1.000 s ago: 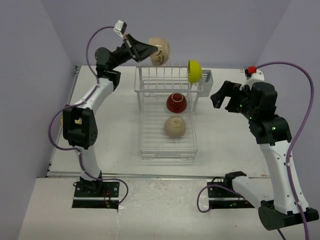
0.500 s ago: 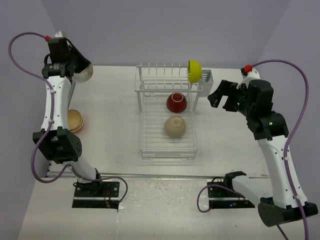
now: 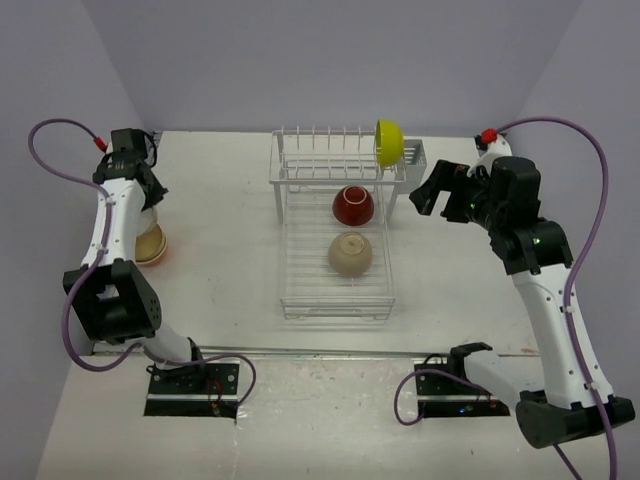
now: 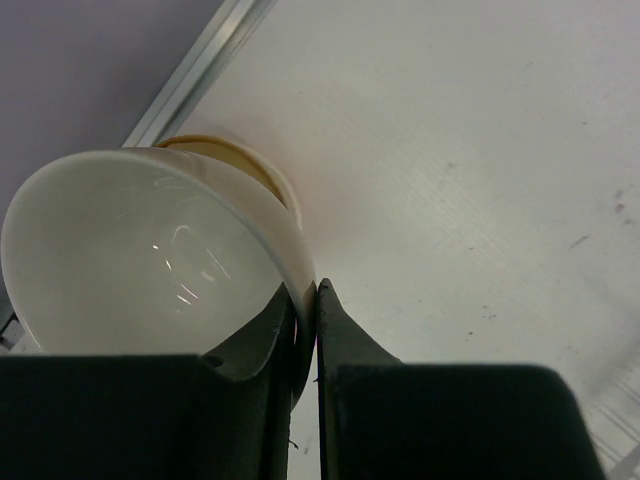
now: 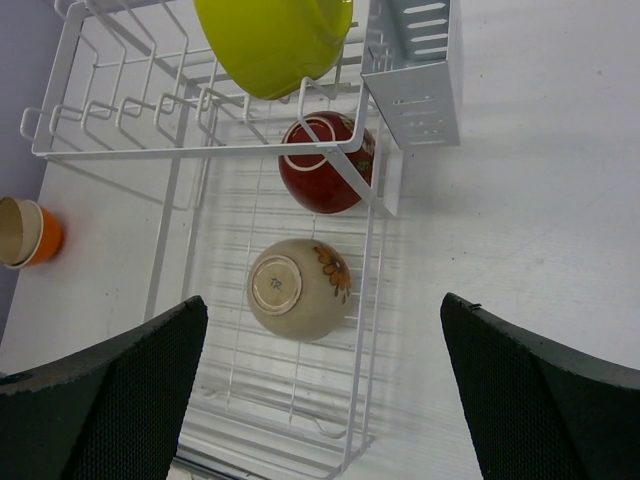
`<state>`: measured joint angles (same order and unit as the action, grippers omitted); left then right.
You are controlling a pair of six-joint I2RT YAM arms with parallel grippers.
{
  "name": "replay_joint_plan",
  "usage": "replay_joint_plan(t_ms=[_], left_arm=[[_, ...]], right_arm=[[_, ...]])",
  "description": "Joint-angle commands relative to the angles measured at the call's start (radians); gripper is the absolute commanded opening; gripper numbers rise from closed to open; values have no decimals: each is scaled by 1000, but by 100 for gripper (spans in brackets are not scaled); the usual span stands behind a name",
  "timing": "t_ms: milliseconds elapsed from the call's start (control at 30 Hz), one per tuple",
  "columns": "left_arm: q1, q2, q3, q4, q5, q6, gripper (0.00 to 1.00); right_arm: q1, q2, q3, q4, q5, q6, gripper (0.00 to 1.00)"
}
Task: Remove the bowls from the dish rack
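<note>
My left gripper [image 3: 146, 205] [image 4: 315, 292] is shut on the rim of a cream bowl [image 4: 140, 250], held right over a stack of bowls [image 3: 152, 245] at the table's left edge. The stack's beige rim [image 4: 235, 155] shows just behind the held bowl. In the right wrist view the stack is a cream bowl inside an orange one [image 5: 45, 235]. The white dish rack [image 3: 300, 295] [image 5: 165, 190] holds a lime-yellow bowl [image 3: 389, 141] [image 5: 275, 40] on its tines. A dark red bowl [image 3: 353, 205] [image 5: 322, 165] and a beige flowered bowl [image 3: 350, 253] [image 5: 295, 288] lie upside down on its tray. My right gripper [image 3: 438, 195] [image 5: 322, 305] is open and empty, above the rack's right side.
The rack's cutlery basket [image 3: 414, 155] [image 5: 415, 70] stands at its back right corner. A metal rail [image 4: 200, 65] runs along the table's left edge by the purple wall, close to the stack.
My left arm has swung the cream bowl from high behind the rack out to the left edge and lowered it over the stack. My right arm has shifted slightly.
</note>
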<state>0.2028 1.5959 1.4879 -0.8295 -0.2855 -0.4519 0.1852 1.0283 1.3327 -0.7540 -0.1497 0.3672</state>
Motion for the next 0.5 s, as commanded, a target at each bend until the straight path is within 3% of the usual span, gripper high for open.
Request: replay_joint_plan(t_ms=[0, 200, 467], left_arm=[[47, -79, -67, 92, -87, 50, 0], [99, -67, -159, 135, -50, 59, 0], [101, -5, -133, 161, -23, 56, 0]], right_arm=[[7, 7, 13, 21, -21, 12, 99], [10, 12, 23, 15, -19, 7, 99], [10, 3, 14, 21, -14, 4, 99]])
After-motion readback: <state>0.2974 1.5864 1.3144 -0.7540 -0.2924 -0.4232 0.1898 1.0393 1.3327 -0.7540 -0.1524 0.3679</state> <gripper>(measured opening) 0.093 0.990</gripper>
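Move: The orange-and-cream bowl stack lies about 7 cm back and 6 cm to the left of my left hand, some 14 cm below. The dish rack's middle is roughly 44 cm to that hand's right and 7 cm back, with the red bowl about 49 cm to its right and 3 cm ahead. From my right hand, the stack is some 68 cm to the left, level fore and aft, and about 28 cm lower. Still pinching the patterned bowl by its rim, my left hand carries it in over the orange-and-cream stack: first back about 4 cm and left 3 cm, then mostly down, about 5 cm in all, easing less than a centimetre forward again at the end. My wrist tips just some 5 degrees and my fingers keep their hold. ##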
